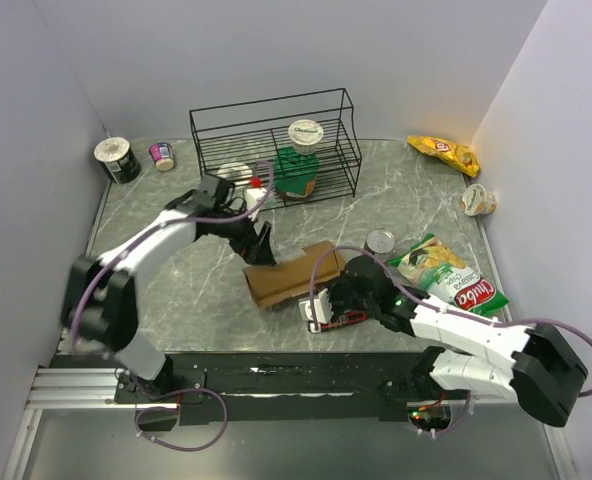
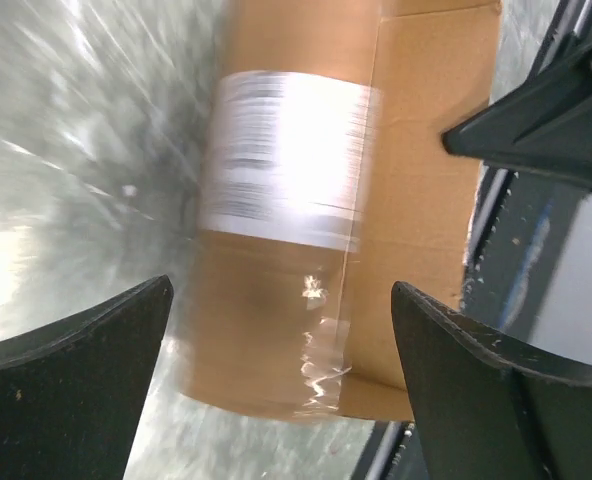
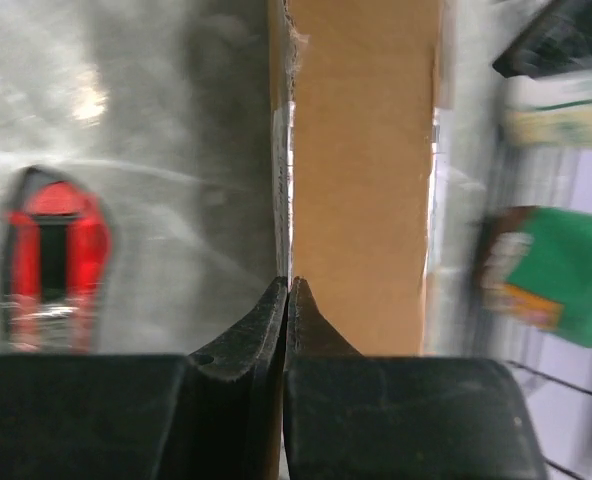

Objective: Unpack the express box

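The express box point(image 1: 291, 275), a long brown carton, lies on the marble table between my two arms. In the left wrist view its white label point(image 2: 286, 160) faces the camera. My left gripper point(image 1: 259, 245) is open and hangs over the box's far-left end, with its fingers point(image 2: 76, 370) spread wide on either side of the box point(image 2: 416, 200). My right gripper point(image 1: 334, 287) is at the box's right end. In the right wrist view it point(image 3: 288, 290) is shut on the thin edge of a cardboard wall of the box point(image 3: 361, 150).
A small red and black item point(image 1: 338, 320) lies in front of the box and also shows in the right wrist view point(image 3: 51, 250). To the right are a tin can point(image 1: 380, 241) and a green chips bag point(image 1: 451, 275). A black wire rack point(image 1: 276, 140) stands behind, holding a green packet point(image 1: 296, 172).
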Action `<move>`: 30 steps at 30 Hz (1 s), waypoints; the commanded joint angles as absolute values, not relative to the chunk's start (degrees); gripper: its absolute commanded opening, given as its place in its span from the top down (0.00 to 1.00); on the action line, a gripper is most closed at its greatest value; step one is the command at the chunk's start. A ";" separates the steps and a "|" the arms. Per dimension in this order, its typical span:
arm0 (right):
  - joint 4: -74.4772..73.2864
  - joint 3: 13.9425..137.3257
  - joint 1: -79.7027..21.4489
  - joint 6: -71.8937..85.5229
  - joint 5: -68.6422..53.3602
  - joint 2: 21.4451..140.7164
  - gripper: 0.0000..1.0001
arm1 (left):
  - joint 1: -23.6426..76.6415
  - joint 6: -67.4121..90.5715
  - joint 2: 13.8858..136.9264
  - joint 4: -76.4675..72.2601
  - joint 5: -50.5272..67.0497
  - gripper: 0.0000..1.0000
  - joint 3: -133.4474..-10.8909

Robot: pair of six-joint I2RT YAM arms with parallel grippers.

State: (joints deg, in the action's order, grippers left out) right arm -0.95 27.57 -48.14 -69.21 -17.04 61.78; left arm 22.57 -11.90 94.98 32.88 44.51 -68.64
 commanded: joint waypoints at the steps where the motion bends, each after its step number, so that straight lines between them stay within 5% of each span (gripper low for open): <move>1: -4.03 34.98 -48.69 -74.17 -19.33 56.43 1.00 | 22.50 -13.44 82.10 24.44 40.78 0.04 -64.08; 14: -5.45 32.35 -49.48 -81.65 -21.45 53.97 1.00 | 23.03 -10.29 79.36 21.45 41.92 0.04 -58.54; 23: -7.47 26.37 -50.45 -78.93 -19.69 51.25 1.00 | 23.82 -10.02 81.21 18.11 30.07 0.03 -56.78; 25: -8.17 25.41 -50.54 -77.09 -19.16 50.54 0.86 | 23.73 -10.37 82.08 17.76 28.75 0.04 -57.04; 27: -10.70 25.57 -50.54 -73.59 -17.93 49.57 0.53 | 23.64 -10.90 82.88 18.37 28.48 0.04 -57.83; 30: -13.79 30.66 -50.54 -68.48 -17.93 45.98 0.30 | 23.38 -11.51 84.11 19.95 29.44 0.03 -58.97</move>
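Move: Already shut on the near edge of the express box's flap, the right fingers have the box's middle about 4 cm ahead, 7 cm to their left and 5 cm lower. The red knife lies some 5 cm back, 4 cm right and 8 cm below them; the tin can about 11 cm ahead and 12 cm right, 5 cm lower. From the wide-open left hand the box is roughly 3 cm back, 7 cm right, 7 cm down, the wire rack about 20 cm ahead and 3 cm right. Rising briskly together, both hands go up about 8 cm, the right keeping its pinch on the flap edge, the left staying wide open and rolling some 20 degrees. Both then sink; the right draws the flap back towards the robot and slightly right, opening its fingers around the edge at the end, while the left comes down over the box's left end and eases left. ##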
